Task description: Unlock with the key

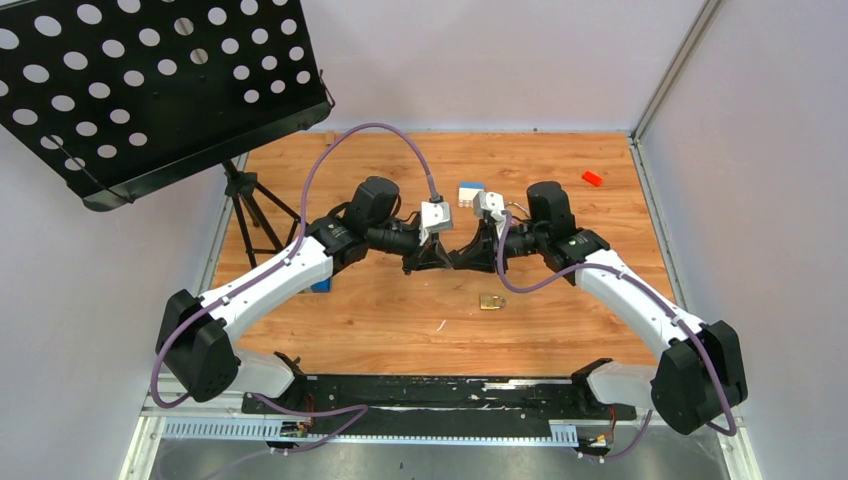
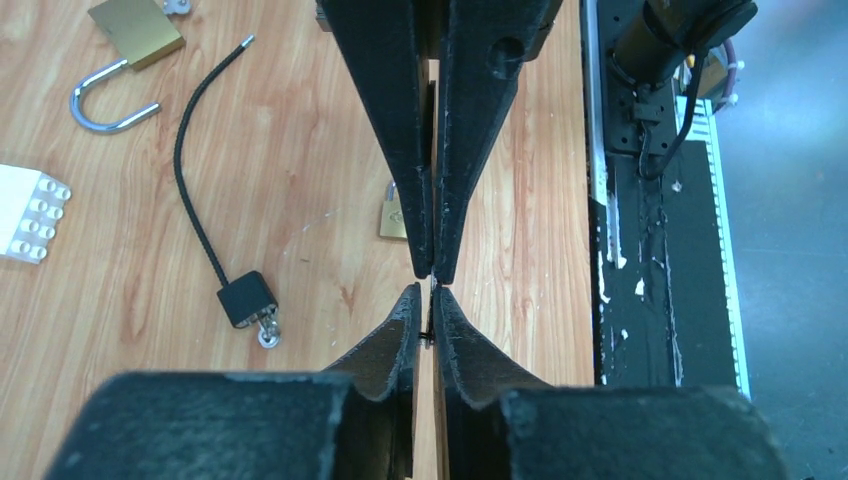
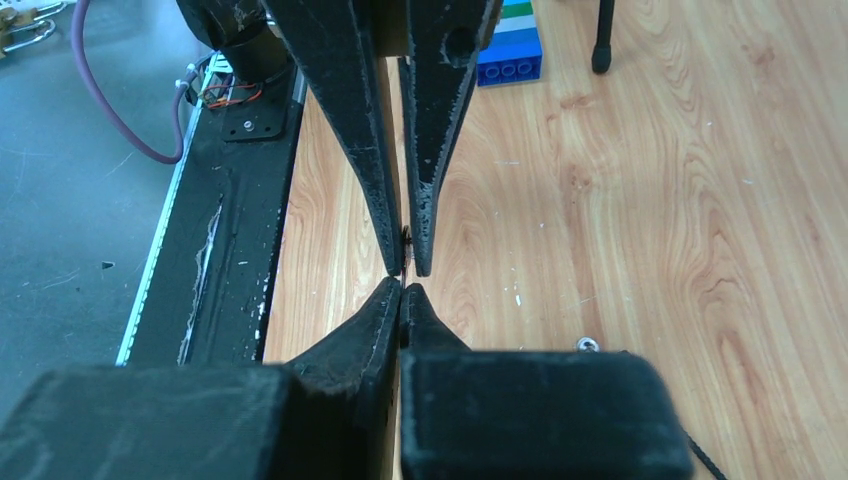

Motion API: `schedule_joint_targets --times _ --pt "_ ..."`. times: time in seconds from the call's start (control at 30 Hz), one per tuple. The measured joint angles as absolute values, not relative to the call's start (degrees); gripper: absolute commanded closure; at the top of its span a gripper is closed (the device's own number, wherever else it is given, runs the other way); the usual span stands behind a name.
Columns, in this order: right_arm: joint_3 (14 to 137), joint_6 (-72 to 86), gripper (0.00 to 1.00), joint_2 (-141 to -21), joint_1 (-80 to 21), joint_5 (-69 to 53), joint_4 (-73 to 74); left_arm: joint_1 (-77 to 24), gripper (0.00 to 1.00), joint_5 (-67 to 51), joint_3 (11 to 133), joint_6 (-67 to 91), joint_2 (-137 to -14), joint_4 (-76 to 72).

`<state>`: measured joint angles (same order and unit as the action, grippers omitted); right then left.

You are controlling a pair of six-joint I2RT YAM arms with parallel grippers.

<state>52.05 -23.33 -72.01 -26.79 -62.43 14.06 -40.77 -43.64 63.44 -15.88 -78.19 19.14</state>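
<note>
My two grippers meet tip to tip above the middle of the wooden table. The key (image 3: 406, 239) shows as a tiny thin sliver across the meeting point. My right gripper (image 3: 402, 288) (image 1: 463, 260) (image 2: 432, 270) is shut on the key's end. My left gripper (image 2: 428, 292) (image 1: 444, 262) (image 3: 407, 268) has its fingers parted by a narrow slit, and wood shows through the gap. A small brass padlock (image 1: 491, 301) (image 2: 391, 216) lies on the table below the grippers, partly hidden by the right fingers in the left wrist view.
A larger brass padlock (image 2: 136, 30) with an open shackle and a black cable lock (image 2: 247, 298) lie on the wood. So do a white studded block (image 2: 25, 212), a blue brick (image 3: 508, 52) and a red brick (image 1: 592, 178). A music stand (image 1: 150, 80) overhangs the far left. A black rail (image 1: 440, 395) runs along the near edge.
</note>
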Motion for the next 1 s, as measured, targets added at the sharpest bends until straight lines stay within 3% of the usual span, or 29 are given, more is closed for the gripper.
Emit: schedule_joint_targets --times 0.13,0.37,0.6,0.87,1.0 --pt "51.35 -22.31 1.00 -70.85 -26.39 -62.63 12.16 -40.47 0.75 -44.10 63.05 -14.59 -78.15 17.08" --pt "50.92 -21.15 1.00 -70.61 -25.82 -63.05 10.48 -40.36 0.73 -44.47 62.92 -13.17 -78.15 16.29" --pt "50.13 -20.84 1.00 -69.65 -25.17 -63.18 9.19 -39.86 0.63 -44.49 62.11 -12.75 -78.15 15.51" --pt "49.76 -20.49 1.00 -69.23 -24.93 -63.55 8.62 -39.59 0.63 -44.40 61.54 -12.53 -78.15 15.09" --pt "49.76 -20.40 1.00 -69.23 -24.93 -63.57 8.54 -39.62 0.68 -44.14 61.54 -11.97 -78.15 14.37"
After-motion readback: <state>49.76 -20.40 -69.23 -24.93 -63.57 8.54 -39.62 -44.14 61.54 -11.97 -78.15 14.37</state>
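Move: The key is pinched between my two facing fingertips, about 1 cm to the right of my left hand point and 1 cm to the left of my right one. From my left hand the small brass padlock lies roughly level, 8 cm right and 20 cm down. The black cable lock is about 10 cm ahead and 2 cm right, and the white brick 25 cm ahead and 6 cm right, both some 20 cm below. I finish handing the key over: my left fingers, only just starting to part, spread to about a third open around the key's ring end while that hand eases barely 1 cm forward. My right fingers stay shut on the key and carry it up a little over 1 cm, drifting slightly to the right. ##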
